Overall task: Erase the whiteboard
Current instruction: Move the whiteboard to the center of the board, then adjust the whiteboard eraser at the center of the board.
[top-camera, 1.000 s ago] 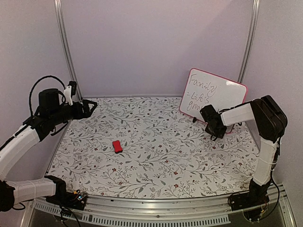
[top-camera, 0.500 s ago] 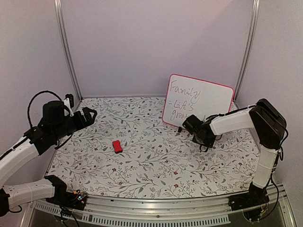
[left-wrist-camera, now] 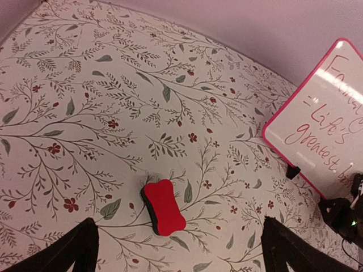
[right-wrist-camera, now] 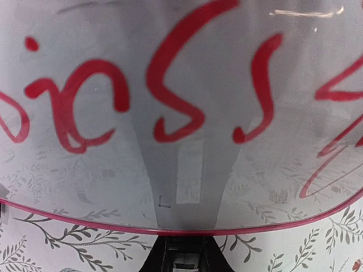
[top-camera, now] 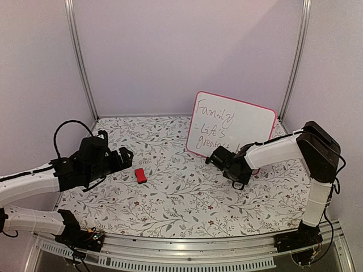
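Observation:
The whiteboard [top-camera: 232,126], pink-framed and covered in red handwriting, stands tilted at the back right of the table. My right gripper [top-camera: 228,162] is shut on its lower edge. In the right wrist view the whiteboard [right-wrist-camera: 181,85] fills the frame, and the right gripper [right-wrist-camera: 182,249] pinches the pink rim at the bottom centre. My left gripper [top-camera: 126,156] hangs open just left of the small red eraser [top-camera: 140,175]. In the left wrist view the eraser [left-wrist-camera: 163,207] lies flat between the wide-apart fingers [left-wrist-camera: 76,252] of the left gripper [left-wrist-camera: 178,243], untouched, with the whiteboard [left-wrist-camera: 326,130] at the far right.
The floral tablecloth [top-camera: 187,198] covers the table. Purple walls and two metal posts [top-camera: 79,62] close in the back and sides. The board's black foot [left-wrist-camera: 292,171] shows near its lower corner.
My right arm has carried the whiteboard leftward and nearer the table's middle. My left arm has swung down and right, from the back-left corner to beside the eraser, jaws still open.

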{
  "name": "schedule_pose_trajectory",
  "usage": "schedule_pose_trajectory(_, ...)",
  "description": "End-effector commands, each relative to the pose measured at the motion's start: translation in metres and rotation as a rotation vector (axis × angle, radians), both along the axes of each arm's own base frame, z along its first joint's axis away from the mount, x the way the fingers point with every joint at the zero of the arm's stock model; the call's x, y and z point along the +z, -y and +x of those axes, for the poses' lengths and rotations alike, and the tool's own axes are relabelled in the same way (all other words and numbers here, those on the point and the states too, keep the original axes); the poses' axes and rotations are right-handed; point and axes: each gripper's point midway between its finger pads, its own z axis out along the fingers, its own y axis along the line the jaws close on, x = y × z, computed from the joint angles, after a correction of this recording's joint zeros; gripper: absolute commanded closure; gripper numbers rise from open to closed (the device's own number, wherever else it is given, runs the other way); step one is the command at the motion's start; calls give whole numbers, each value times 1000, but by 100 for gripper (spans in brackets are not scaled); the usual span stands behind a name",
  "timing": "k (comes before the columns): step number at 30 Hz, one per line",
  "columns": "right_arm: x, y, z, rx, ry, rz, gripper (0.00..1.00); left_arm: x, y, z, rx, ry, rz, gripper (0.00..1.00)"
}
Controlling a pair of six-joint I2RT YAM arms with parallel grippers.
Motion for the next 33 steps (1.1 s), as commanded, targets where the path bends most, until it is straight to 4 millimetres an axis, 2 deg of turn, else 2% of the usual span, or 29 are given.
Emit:
schedule_pose_trajectory(1,14,-26,5,11,61,60,77,-3,10,5,30,7,27,0)
schedule_pose_trajectory(5,16,-31,-3,40,56,56,59,-3,15,10,32,11,48,0)
schedule_pose_trajectory(8,25,-34,-9,63,61,73,47,-2,14,14,44,19,61,0)
schedule_pose_trajectory(12,45,-44,-22,128,80,99,32,-10,19,21,52,-1,96,0)
schedule_pose_trajectory(14,64,-47,-26,162,110,117,25,-20,25,26,47,-37,123,0)
schedule_pose_trajectory(17,106,-49,-26,223,204,167,16,-37,36,32,38,-104,154,0)
schedule_pose_trajectory(21,185,-48,-19,395,356,104,8,-56,51,38,17,-174,170,0)
schedule_pose_trajectory(24,233,-30,-21,415,451,50,7,-71,59,40,3,-231,187,0)
schedule_pose_trajectory(26,269,-12,-26,404,526,27,7,-80,61,40,11,-280,209,0)
schedule_pose_trajectory(30,313,14,-37,384,622,18,6,-100,56,28,67,-413,244,0)
schedule_pose_trajectory(33,326,23,-40,384,651,3,6,-115,56,17,93,-487,241,0)
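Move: The right fingers still hold the whiteboard's lower edge; its middle lies some 5 cm ahead, 1 cm left and 9 cm above them, and the red eraser about 27 cm to their left, nearly level fore and aft. From the open left hand the eraser is roughly 6 cm ahead, 4 cm right and 16 cm below; the whiteboard's middle is some 28 cm right, 11 cm ahead and 5 cm below. Right hand opens, releases the whiteboard and rises about 30 cm; left sinks 9 cm and rightward towards the eraser. ##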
